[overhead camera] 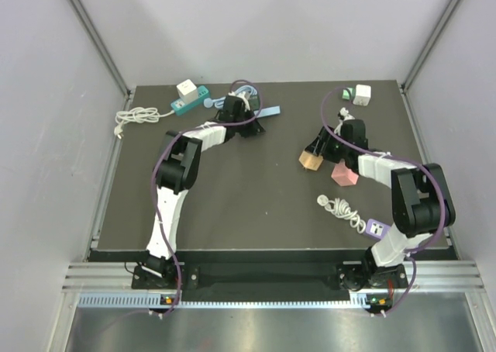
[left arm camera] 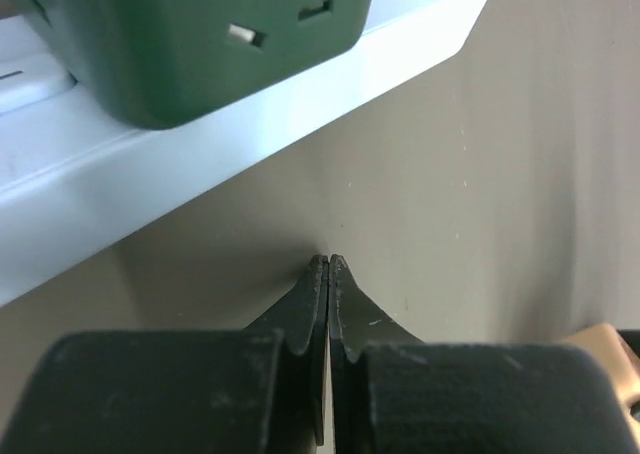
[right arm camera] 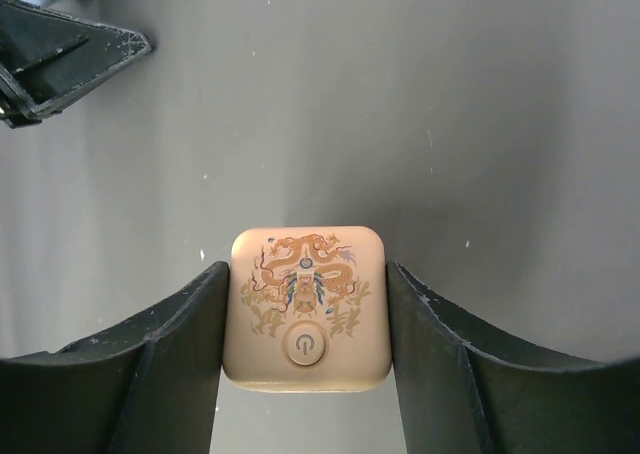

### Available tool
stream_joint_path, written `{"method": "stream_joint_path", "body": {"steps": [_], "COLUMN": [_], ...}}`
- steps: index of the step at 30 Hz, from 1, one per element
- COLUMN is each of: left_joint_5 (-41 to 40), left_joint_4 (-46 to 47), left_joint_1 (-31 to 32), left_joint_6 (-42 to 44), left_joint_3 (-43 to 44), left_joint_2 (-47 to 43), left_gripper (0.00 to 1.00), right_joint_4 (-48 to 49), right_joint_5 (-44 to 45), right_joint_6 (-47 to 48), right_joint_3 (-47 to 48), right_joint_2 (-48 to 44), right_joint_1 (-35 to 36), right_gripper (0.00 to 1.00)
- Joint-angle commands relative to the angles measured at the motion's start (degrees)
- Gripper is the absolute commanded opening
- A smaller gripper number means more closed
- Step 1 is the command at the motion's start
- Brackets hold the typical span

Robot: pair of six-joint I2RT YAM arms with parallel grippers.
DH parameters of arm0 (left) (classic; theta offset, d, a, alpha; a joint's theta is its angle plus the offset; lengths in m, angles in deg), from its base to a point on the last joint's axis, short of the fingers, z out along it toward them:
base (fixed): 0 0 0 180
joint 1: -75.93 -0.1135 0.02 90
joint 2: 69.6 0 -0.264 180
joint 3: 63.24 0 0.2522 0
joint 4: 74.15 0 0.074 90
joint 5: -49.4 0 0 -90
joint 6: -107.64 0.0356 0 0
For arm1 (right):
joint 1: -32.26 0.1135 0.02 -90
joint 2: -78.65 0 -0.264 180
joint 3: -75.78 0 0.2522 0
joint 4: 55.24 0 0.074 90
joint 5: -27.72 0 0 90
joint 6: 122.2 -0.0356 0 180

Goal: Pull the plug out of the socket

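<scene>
My right gripper (right arm camera: 306, 266) is shut on a peach cube socket (right arm camera: 306, 309) with a dragon print and a power button on top. Both fingers press its sides, and it is held above the dark mat (overhead camera: 256, 189). In the top view the same cube (overhead camera: 310, 160) sits mid-right under the right gripper (overhead camera: 316, 152). My left gripper (left arm camera: 329, 260) is shut on nothing, its tips just above the mat. Just beyond it a dark green cube adaptor (left arm camera: 200, 34) sits on a pale blue power strip (left arm camera: 250, 124). In the top view the left gripper (overhead camera: 249, 124) is beside that strip (overhead camera: 267, 112).
A pink cube (overhead camera: 343, 174) lies next to the peach one. A coiled white cable (overhead camera: 337, 207) ends in a purple plug block (overhead camera: 376, 229) at the front right. A teal strip with a white adaptor (overhead camera: 188, 96) and a white cable (overhead camera: 136, 118) sit back left. A white cube (overhead camera: 362, 94) sits back right.
</scene>
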Motion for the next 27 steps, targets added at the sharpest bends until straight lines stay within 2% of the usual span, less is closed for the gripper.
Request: {"method": "stream_joint_path", "body": {"steps": [1,4,9,13,14,18,19,20,21,23,27], "left_joint_5": [-1.2,2.7,4.8,5.6,5.5,4.6,4.1,2.1,1.0,-1.6,-5.6], "left_joint_4": [-6.2,1.2,13.4,23.8,25.6,32.9,33.9,33.9,33.4,30.8,28.3], "left_joint_1": [-0.2,-0.2,1.5,1.8,1.7,1.8,1.8,1.8,1.8,1.7,1.3], "left_joint_6": [2.3,2.6,5.5,5.4,5.4,6.8,7.3,8.2,8.5,9.4,8.6], "left_joint_3": [-4.2,-8.7,-16.0,-24.4,-25.7,-30.7,-31.8,-31.9,-31.9,-30.4,-26.3], "left_joint_2": [0.5,-2.7,-10.0,-15.1,-17.2,-22.1,-23.1,-24.7,-25.3,-26.4,-26.0], "left_gripper": [0.00,0.00,0.00,0.00,0.02,0.13,0.15,0.17,0.19,0.25,0.28], "right_joint_4": [3.8,1.4,-1.7,-4.1,-5.8,-9.5,-9.7,-9.8,-9.8,-9.1,-3.8], "right_joint_5": [0.4,3.5,8.5,11.6,12.5,18.6,19.3,19.9,20.9,21.3,20.8], "right_joint_6": [1.7,3.6,5.9,7.1,7.8,9.7,10.4,10.6,10.9,11.2,10.2], "right_joint_3": [1.5,2.1,2.2,2.9,3.6,5.0,5.2,5.5,6.5,8.8,15.3], "right_joint_2": [0.8,0.2,-1.6,-4.5,-5.2,-8.6,-9.9,-10.4,-10.8,-10.5,-5.4], "right_joint_1": [0.8,1.9,3.5,4.4,4.6,5.2,5.2,5.2,5.3,5.3,6.1], "right_gripper": [0.04,0.13,0.48,0.60,0.67,0.78,0.84,0.96,1.00,1.00,1.00]}}
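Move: The right gripper still holds the orange plug low by the table, its middle just under the fingertips. The pink plug sits about 10 cm to its right and 5 cm back, 3 cm lower, and the coiled white cable some 17 cm back and 8 cm right. The closed left fingers are by the blue socket strip, its middle about 4 cm ahead and 1 cm left; the green plug is roughly 7 cm ahead and 3 cm left. Let go of the orange plug beside the pink one: roll the right wrist some 15 degrees, left side down, ease about 3 cm right while opening wide, then lift clear about 8 cm, turning slightly forward. Meanwhile draw the left gripper back about 8 cm from the blue strip, then raise it some 10 cm, fingertips tipping up and opening a little. ##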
